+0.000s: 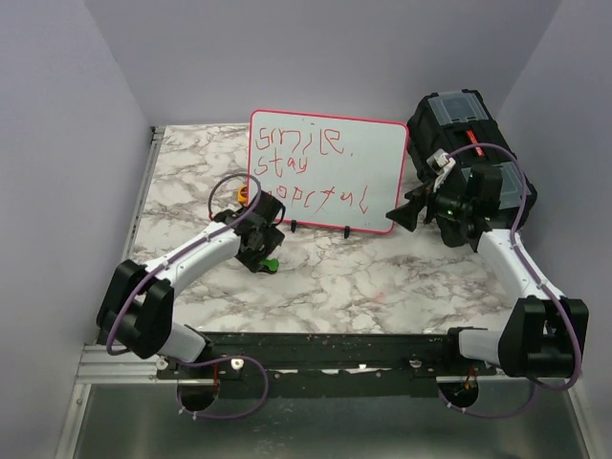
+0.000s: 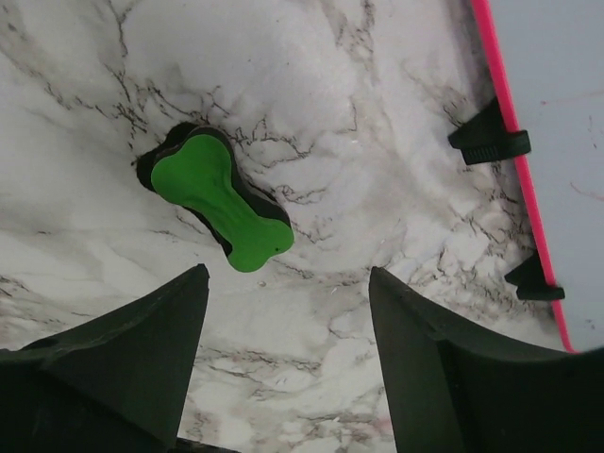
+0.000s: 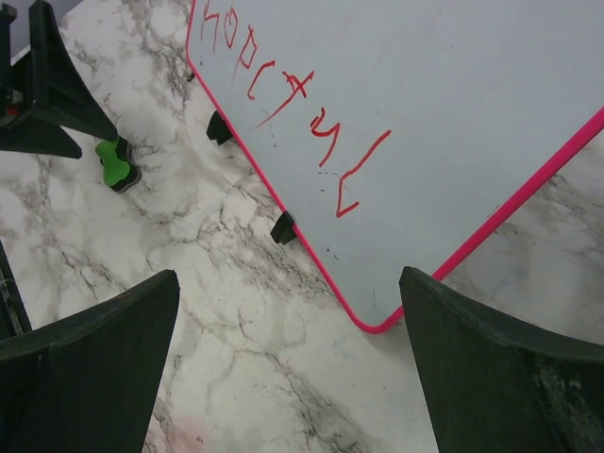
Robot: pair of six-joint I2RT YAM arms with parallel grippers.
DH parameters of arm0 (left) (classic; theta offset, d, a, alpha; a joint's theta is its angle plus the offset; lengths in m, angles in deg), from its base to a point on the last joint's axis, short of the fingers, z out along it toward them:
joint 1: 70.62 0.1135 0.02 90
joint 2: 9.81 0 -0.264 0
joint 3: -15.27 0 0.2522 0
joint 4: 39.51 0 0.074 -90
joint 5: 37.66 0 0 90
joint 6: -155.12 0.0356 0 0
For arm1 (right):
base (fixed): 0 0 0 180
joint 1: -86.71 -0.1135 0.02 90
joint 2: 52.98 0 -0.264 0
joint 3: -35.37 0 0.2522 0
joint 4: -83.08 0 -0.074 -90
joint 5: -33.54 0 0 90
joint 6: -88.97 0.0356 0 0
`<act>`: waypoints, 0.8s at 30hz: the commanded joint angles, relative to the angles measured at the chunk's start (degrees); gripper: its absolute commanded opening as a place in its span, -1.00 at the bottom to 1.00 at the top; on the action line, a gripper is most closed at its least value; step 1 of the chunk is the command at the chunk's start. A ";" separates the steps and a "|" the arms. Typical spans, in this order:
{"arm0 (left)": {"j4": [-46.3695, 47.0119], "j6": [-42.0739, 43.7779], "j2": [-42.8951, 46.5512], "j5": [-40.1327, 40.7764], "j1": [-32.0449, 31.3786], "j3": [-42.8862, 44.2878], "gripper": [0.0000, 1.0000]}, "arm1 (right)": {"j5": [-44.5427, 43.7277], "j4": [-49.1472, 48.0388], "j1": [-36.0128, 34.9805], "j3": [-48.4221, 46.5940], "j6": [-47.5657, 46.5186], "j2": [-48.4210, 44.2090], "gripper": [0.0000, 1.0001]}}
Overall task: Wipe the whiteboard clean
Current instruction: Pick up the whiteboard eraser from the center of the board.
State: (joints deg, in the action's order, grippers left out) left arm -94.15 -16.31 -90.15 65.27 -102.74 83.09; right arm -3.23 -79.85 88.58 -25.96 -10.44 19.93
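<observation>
The whiteboard (image 1: 328, 172) stands upright at the back middle of the marble table, with a pink-red rim, small black feet and red handwritten lettering. It also shows in the right wrist view (image 3: 425, 104) and at the right edge of the left wrist view (image 2: 566, 142). A green bone-shaped eraser (image 2: 222, 201) with a black base lies flat on the table in front of the board's left end (image 1: 272, 265). My left gripper (image 2: 288, 274) is open and empty, just above and short of the eraser. My right gripper (image 3: 288, 278) is open and empty, near the board's lower right corner.
A black toolbox (image 1: 469, 143) with clear lids stands at the back right, behind my right arm. A small orange object (image 1: 244, 194) sits by the board's left edge. The board's black feet (image 2: 489, 142) stick out forward onto the marble table (image 1: 382, 277).
</observation>
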 commanded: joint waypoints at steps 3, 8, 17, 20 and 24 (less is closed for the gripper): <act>-7.70 -12.88 -4.82 1.94 -0.77 1.54 0.34 | 0.15 1.53 0.14 0.05 -2.10 -2.94 1.00; -7.70 -13.29 -8.45 2.46 -0.81 2.43 0.34 | 0.00 2.65 0.14 -0.11 -3.13 -2.69 1.00; -5.97 -12.73 -13.97 1.83 0.02 3.69 0.16 | -0.09 3.46 0.14 -0.38 -3.59 -2.50 1.00; -5.95 -12.02 -15.01 1.83 0.65 4.78 0.07 | -0.10 3.55 0.13 -0.37 -3.56 -2.42 1.00; -6.23 -10.42 -16.04 2.17 1.48 5.78 -0.05 | -0.23 3.55 0.09 -0.35 -3.68 -2.35 1.00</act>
State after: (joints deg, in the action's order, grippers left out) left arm -99.90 -27.87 -105.12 66.08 -102.22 86.61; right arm -3.23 -77.05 88.58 -25.96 -13.15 17.72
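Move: The green eraser lies beneath the open left gripper, its middle about 8 cm down, 1 cm back and 2 cm to the left. From that hand, the whiteboard's near-left clip is some 8 cm ahead and 5 cm right, the board's middle roughly 22 cm ahead and 14 cm right, and the orange tape measure about 16 cm ahead and 8 cm left. For the right hand, the eraser is about 33 cm left, 9 cm back and well below. Bring the left gripper down about 6 cm onto the green eraser, easing slightly back and left in the first half so the fingers straddle its near-right end. Meanwhile tip the fingers steeper towards the table and twist counter-clockwise, each a little over 10 degrees, then narrow the gap around the eraser as the descent slows, without shutting it. ##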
